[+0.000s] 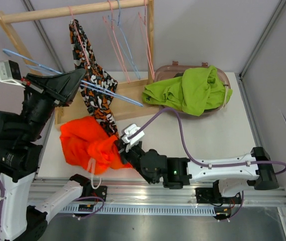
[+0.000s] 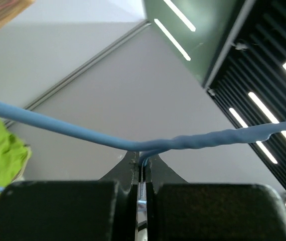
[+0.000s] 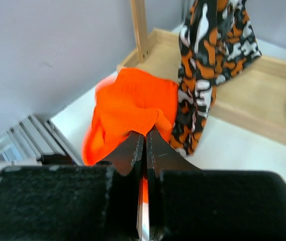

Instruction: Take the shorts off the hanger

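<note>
The bright orange shorts (image 1: 89,143) are held bunched above the table at the near left. My right gripper (image 1: 119,145) is shut on a fold of the orange shorts (image 3: 135,108). My left gripper (image 1: 80,76) is shut on the neck of a blue wire hanger (image 1: 108,89), held off the rail; the hanger (image 2: 83,131) crosses the left wrist view. The camouflage shorts (image 1: 94,75) hang from a pink hanger on the wooden rail (image 1: 73,10) and show in the right wrist view (image 3: 216,45). The lime green shorts (image 1: 188,90) lie in a basket. The navy and olive pairs are out of view.
The wooden rack has a base board (image 1: 128,98) and uprights. Empty pink and blue hangers (image 1: 120,40) hang on the rail. The brown basket (image 1: 223,80) sits at the back right. A purple cable (image 1: 183,135) loops over the table. Grey walls close in behind and on the right.
</note>
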### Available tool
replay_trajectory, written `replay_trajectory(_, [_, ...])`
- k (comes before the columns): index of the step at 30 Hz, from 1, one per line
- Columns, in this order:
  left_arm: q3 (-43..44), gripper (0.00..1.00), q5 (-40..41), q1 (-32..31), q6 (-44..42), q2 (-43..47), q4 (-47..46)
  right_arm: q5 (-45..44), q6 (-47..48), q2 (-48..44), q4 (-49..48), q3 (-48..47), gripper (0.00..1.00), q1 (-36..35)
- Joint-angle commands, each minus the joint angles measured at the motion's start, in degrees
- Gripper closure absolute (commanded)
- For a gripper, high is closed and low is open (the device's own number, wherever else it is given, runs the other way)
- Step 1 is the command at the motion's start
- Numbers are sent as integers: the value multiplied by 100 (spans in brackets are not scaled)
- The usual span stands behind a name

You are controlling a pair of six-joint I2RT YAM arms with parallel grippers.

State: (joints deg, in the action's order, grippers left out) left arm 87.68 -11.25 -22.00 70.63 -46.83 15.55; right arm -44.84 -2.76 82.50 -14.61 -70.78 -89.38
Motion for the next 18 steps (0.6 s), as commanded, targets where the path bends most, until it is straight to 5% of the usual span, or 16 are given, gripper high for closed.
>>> replay_trajectory(1, [574,100,-588,-24,21,-282,-430,-893,91,-690,-525,91,100,-149])
replay_trajectory(10, [1200,100,-1108,-24,-1726,-292,2623,-686,2244,-1657,-543,-839,100,491])
replay_trajectory(18, [426,100,-1539,-24,-2993,51,3954,684,2720,-1343,396,-3044,100,2492])
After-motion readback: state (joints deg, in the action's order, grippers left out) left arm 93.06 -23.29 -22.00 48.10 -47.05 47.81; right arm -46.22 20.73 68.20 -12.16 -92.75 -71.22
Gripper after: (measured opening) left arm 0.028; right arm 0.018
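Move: Roughly 40 cm ahead and 32 cm to the right of the right hand, some 28 cm lower, lies the basket with the green shorts piled on it. The camo shorts hang about 34 cm ahead and 16 cm left of that hand, a little lower; the empty hangers about 33 cm straight ahead, 12 cm higher. From the left hand the basket is about 36 cm ahead, 37 cm right and 53 cm down. Keeping its pinch on the orange shorts, the right hand sweeps up about 24 cm and right about 20 cm, with some forward reach, across to the basket's side, its fingers swinging clockwise and tipping upward. The left hand, still shut on the blue hanger, rises a little, then sinks to about 11 cm below its start, rolling some 30 degrees left side up. ##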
